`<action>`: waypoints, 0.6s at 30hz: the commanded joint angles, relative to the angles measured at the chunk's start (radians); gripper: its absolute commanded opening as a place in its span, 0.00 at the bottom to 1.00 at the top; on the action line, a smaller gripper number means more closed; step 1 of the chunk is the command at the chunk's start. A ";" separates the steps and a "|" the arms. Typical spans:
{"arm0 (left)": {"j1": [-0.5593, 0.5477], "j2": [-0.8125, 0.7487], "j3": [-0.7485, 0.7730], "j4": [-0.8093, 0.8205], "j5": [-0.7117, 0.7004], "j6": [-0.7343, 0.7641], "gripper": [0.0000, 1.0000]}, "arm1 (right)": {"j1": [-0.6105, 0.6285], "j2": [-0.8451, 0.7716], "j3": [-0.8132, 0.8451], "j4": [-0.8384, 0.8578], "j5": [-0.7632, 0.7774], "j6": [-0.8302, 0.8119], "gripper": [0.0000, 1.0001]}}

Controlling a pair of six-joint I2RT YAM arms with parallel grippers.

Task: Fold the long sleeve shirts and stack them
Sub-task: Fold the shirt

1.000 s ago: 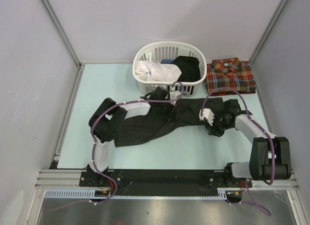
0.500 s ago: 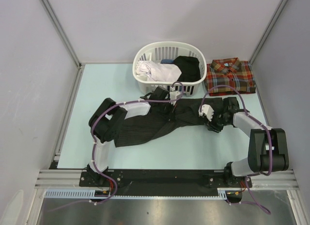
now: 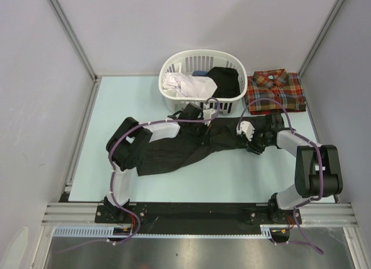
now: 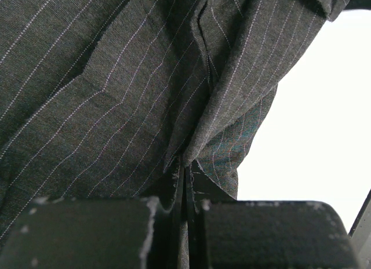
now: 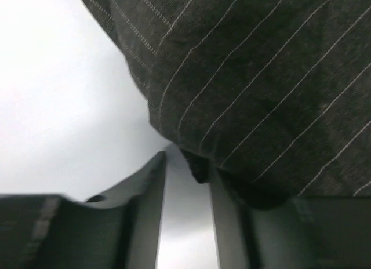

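A black pinstriped long sleeve shirt [image 3: 179,150] lies crumpled across the middle of the table. My left gripper [image 3: 204,117] is at its middle, toward the near edge. In the left wrist view that gripper [image 4: 186,177] is shut, with a fold of the pinstriped cloth [image 4: 116,95] pinched between its jaws. My right gripper [image 3: 253,145] sits at the shirt's right end. In the right wrist view it [image 5: 186,164] is open with a bare gap between its jaws, and the shirt's edge [image 5: 261,101] drapes over the right finger's tip. The plaid long sleeve shirt [image 3: 275,90] lies folded at the far right.
A white laundry basket [image 3: 174,66] stands at the far middle and holds white, blue and black clothes. Grey walls with metal rails enclose the pale table [image 3: 116,106] on three sides. The arms' base rail [image 3: 191,214] runs along the near edge.
My right gripper's jaws have spread wider, and its wrist has shifted toward the far side at the shirt's right end. The left arm has not moved.
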 commanded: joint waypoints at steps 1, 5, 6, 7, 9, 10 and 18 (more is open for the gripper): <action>0.015 -0.005 0.019 0.001 -0.008 0.012 0.00 | 0.019 0.044 0.022 0.055 0.016 -0.015 0.28; 0.015 -0.008 0.017 -0.004 -0.015 0.016 0.00 | 0.025 0.055 0.030 0.058 0.044 -0.016 0.00; 0.015 -0.008 0.017 -0.005 -0.020 0.016 0.00 | 0.025 0.050 0.034 0.047 0.045 -0.020 0.00; 0.013 -0.011 0.014 -0.007 -0.021 0.018 0.00 | 0.019 0.041 0.041 0.029 0.045 -0.029 0.00; 0.015 -0.014 0.011 -0.008 -0.021 0.018 0.00 | 0.007 0.007 0.073 -0.048 0.029 -0.058 0.00; 0.013 -0.015 0.011 -0.007 -0.021 0.018 0.00 | -0.004 -0.005 0.090 -0.083 -0.002 -0.069 0.00; 0.013 -0.026 0.017 -0.008 -0.020 0.012 0.00 | -0.059 -0.117 0.240 -0.544 -0.091 -0.313 0.00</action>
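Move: The dark striped shirt's near-right corner lies practically between the right hand's open fingers, some 1 cm ahead, 1 cm to the left and a touch lower. The folded plaid shirt is roughly 26 cm ahead of the right hand and 9 cm to its right; the laundry basket stands about 26 cm ahead and 20 cm left, its middle higher. For the left hand, that corner is about 19 cm to the right and 2 cm nearer the base. The striped shirt's near-right corner is pinched as the right hand edges about 1 cm forward along the table and its half-open fingers shut fully on the cloth. The right hand then lifts the corner some 4 cm, quickening, and eases back and right by 1 cm or so, away from the left hand, which stays still and keeps its pinch on the shirt's fold. ##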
